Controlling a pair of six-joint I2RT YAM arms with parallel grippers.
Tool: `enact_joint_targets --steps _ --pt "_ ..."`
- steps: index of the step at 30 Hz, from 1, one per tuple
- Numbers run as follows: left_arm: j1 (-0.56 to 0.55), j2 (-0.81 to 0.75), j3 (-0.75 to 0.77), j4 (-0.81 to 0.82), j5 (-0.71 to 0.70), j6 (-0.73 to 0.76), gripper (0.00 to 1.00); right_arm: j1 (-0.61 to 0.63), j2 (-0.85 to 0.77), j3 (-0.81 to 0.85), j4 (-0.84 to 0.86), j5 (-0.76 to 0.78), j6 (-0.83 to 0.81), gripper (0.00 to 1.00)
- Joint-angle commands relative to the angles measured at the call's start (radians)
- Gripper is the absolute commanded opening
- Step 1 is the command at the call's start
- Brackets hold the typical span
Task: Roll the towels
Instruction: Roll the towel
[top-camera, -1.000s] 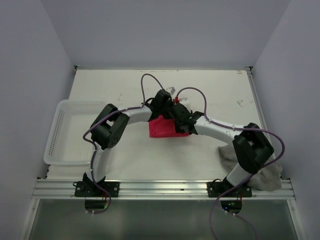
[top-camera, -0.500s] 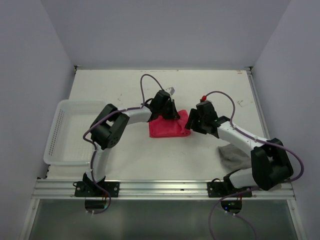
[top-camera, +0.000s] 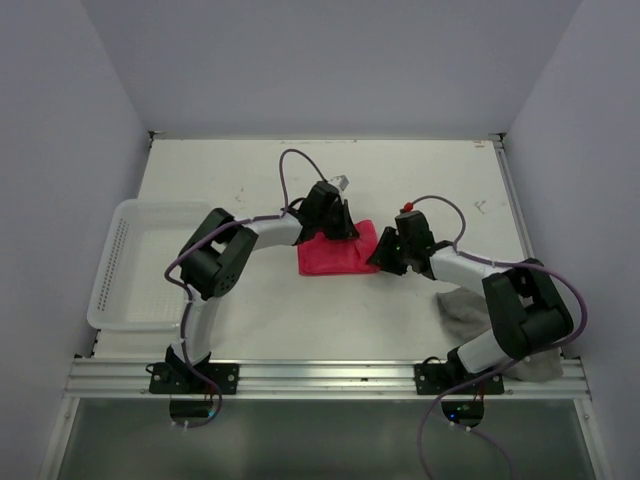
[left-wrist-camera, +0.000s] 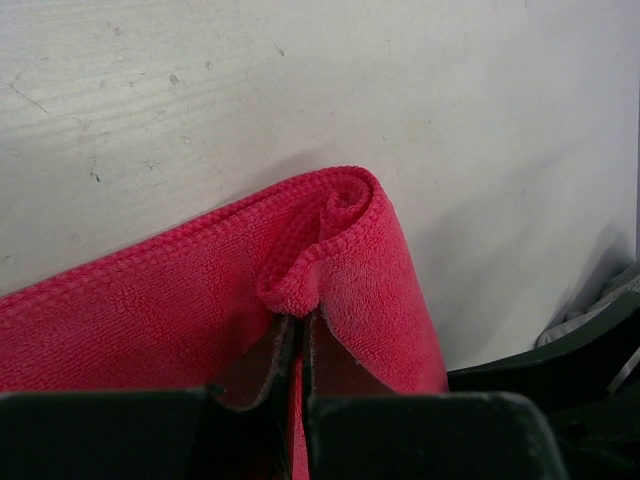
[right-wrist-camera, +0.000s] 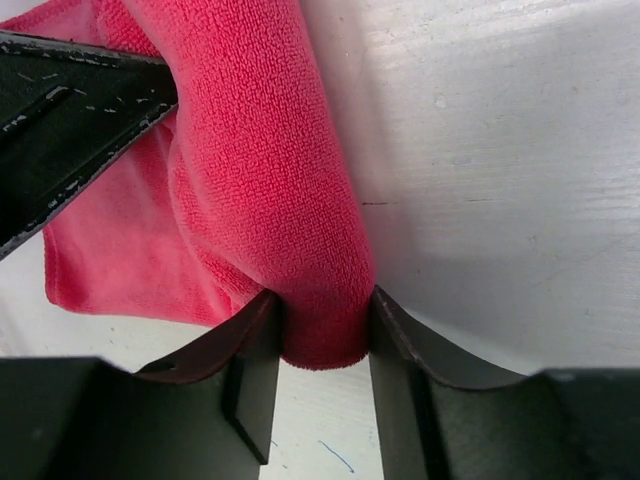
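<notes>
The pink towel (top-camera: 338, 254) lies mid-table with its right edge rolled up. My left gripper (top-camera: 336, 226) stands at the far end of that edge, shut on a fold of the pink towel (left-wrist-camera: 150, 310); in the left wrist view its fingertips (left-wrist-camera: 297, 325) pinch the cloth just below the curled end. My right gripper (top-camera: 381, 256) is at the roll's near end, and the right wrist view shows its jaws (right-wrist-camera: 322, 305) pressed on both sides of the rolled pink towel (right-wrist-camera: 250, 150). The grey towel (top-camera: 465, 308) lies crumpled at the near right, partly under the right arm.
A white perforated basket (top-camera: 120, 250) sits at the table's left edge. One finger of the left gripper (right-wrist-camera: 70, 110) crosses the top left of the right wrist view. Grey walls enclose the table on three sides.
The right gripper moved off the towel to the right, then came down and is now closing on the roll's near end. The left gripper held still.
</notes>
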Motion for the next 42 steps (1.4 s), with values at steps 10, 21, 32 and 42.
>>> enact_joint_targets --steps 10,21,32,42 --pt "0.058 -0.117 0.006 -0.001 -0.04 0.047 0.22 -0.001 -0.029 0.05 -0.079 0.037 -0.122 0.0" --pt "0.085 -0.2 -0.016 0.002 -0.021 0.033 0.3 0.175 0.023 0.266 -0.326 0.411 -0.298 0.0" --pt "0.076 -0.187 -0.042 0.037 0.006 0.002 0.28 0.394 0.164 0.378 -0.453 0.804 -0.315 0.0" --pt "0.047 -0.156 -0.049 0.123 0.034 -0.041 0.27 0.508 0.286 0.472 -0.533 0.945 -0.282 0.0"
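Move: The roll's near end already sits between my half-open right fingers, about 1 cm ahead and level with them; the flat part of the towel is centred some 12 cm left and 3 cm ahead of that hand, 2 cm lower. My left fingers still pinch the roll towards its far end, which reaches about 3 cm ahead and 2 cm right of them; from there the near end lies roughly 7 cm back and 5 cm right. I shut my right fingers on the roll's near end, then, keeping the pinch, lift about 3 cm, draw slightly left and roll that wrist some 55 degrees, its left side sinking, so the gripper tips over leftwards towards the flat part. Meanwhile my left fingers let go of the roll and part slightly; that hand rises about 8 cm, forward and left, then eases partway back while staying raised. ##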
